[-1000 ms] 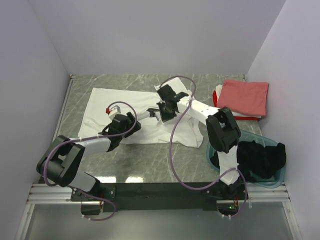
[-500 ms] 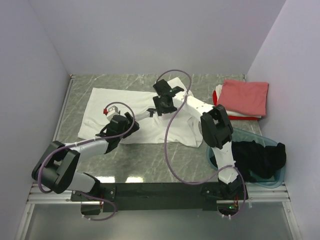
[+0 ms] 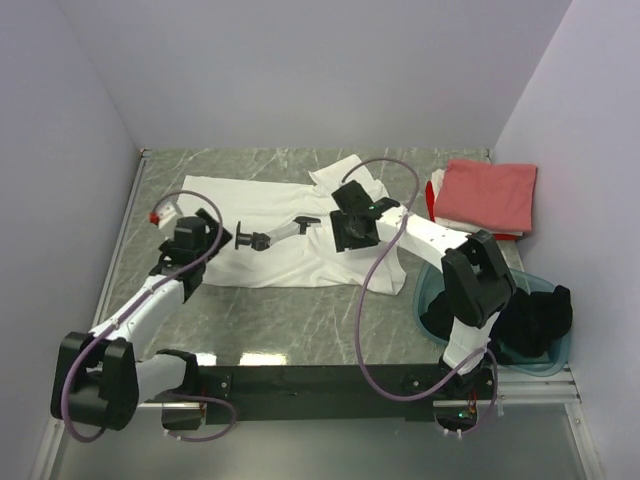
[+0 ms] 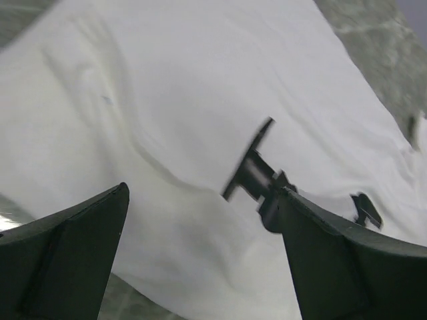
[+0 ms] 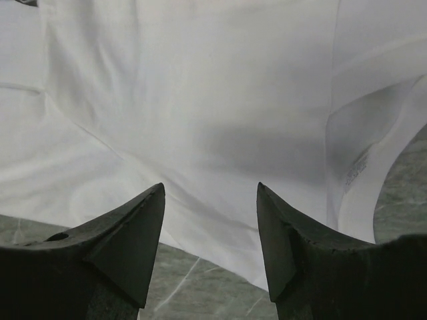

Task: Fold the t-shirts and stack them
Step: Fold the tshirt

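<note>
A large white t-shirt (image 3: 285,260) with a dark graphic (image 3: 272,236) lies spread across the middle of the table. My left gripper (image 3: 190,243) hovers open over its left part; in the left wrist view the white t-shirt (image 4: 167,100) and its graphic (image 4: 253,177) lie below my left gripper (image 4: 203,200). My right gripper (image 3: 348,228) is open above the shirt's right part, and my right gripper (image 5: 210,190) holds nothing over the white t-shirt (image 5: 200,100) near its collar. A folded salmon-pink t-shirt (image 3: 488,192) tops a stack at the right.
A translucent teal tub (image 3: 545,360) at the near right holds a black t-shirt (image 3: 520,315). Red and white cloth edges (image 3: 437,200) show under the pink shirt. Walls close in the grey marbled table (image 3: 290,320) on three sides.
My right gripper has gone from shut to open, let go of the white cloth and shifted right. My left gripper has moved left toward the shirt's left edge.
</note>
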Controlling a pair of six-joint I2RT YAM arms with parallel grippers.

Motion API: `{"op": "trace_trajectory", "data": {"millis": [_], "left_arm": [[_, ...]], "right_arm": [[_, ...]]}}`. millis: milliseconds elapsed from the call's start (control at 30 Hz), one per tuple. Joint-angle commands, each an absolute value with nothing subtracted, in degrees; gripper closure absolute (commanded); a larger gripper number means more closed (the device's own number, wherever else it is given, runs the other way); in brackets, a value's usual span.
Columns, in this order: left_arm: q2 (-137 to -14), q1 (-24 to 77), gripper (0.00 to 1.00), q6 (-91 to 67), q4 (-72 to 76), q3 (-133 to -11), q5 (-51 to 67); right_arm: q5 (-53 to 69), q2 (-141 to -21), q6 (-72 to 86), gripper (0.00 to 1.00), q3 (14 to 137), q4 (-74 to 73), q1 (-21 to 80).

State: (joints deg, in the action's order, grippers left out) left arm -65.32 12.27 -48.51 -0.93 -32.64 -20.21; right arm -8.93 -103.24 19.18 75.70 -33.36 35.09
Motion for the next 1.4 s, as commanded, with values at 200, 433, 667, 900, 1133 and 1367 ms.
{"op": "trace_trajectory", "data": {"millis": [200,433,667,900,1133,1367], "left_arm": [[-70.30,1.15,0.01,-42.81,-3.08,-37.52,-20.04],[-78.48,-2.20,0.05,-40.69,-4.65,-44.46,-23.11],[-82.44,-2.55,0.17,-41.04,-4.04,-46.14,-22.24],[-88.49,-2.55,0.29,-40.34,-4.13,-48.87,-22.32],[-92.72,-2.64,0.51,-39.90,-4.39,-51.59,-21.80],[-92.55,-2.64,0.81,-39.64,-4.04,-51.42,-20.57]], "right_arm": [[-5.81,-94.93,21.53,0.36,66.63,-25.67,32.52],[-2.38,-92.73,21.18,0.36,61.97,-21.19,31.29],[-0.18,-91.85,20.57,0.36,59.68,-19.43,29.09],[-0.18,-90.36,20.57,0.36,58.18,-18.46,27.95],[-0.18,-89.65,20.48,0.36,57.48,-18.28,27.25],[0.97,-89.91,20.39,0.36,57.04,-18.19,26.54]]}}
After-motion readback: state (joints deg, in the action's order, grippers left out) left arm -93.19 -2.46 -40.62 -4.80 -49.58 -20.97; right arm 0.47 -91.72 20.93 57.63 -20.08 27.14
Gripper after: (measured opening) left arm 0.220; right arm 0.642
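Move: Ahead and to the left of the left hand, about 6 cm out, 10 cm left and 7 cm down, lies the raised ridge of the white t-shirt's top layer by the hem. The print's base is some 5 cm ahead, 2 cm right; the far hem corner 18 cm ahead, 11 cm left. From the right hand, the shirt's near right corner is about 10 cm back, 9 cm right and 3 cm lower; the spread sleeve is 17 cm ahead, 3 cm left. Sweeping left about 10 cm over the shirt from beside the print, the left hand then eases forward some 5 cm and sinks 6 to 7 cm in all to the ridge near the hem, tipping down about 15 degrees while its wide-open fingers close most of the way on the cloth. The right hand, still part open, drifts about 4 cm right and slightly back over the shirt, towards its near right corner. ##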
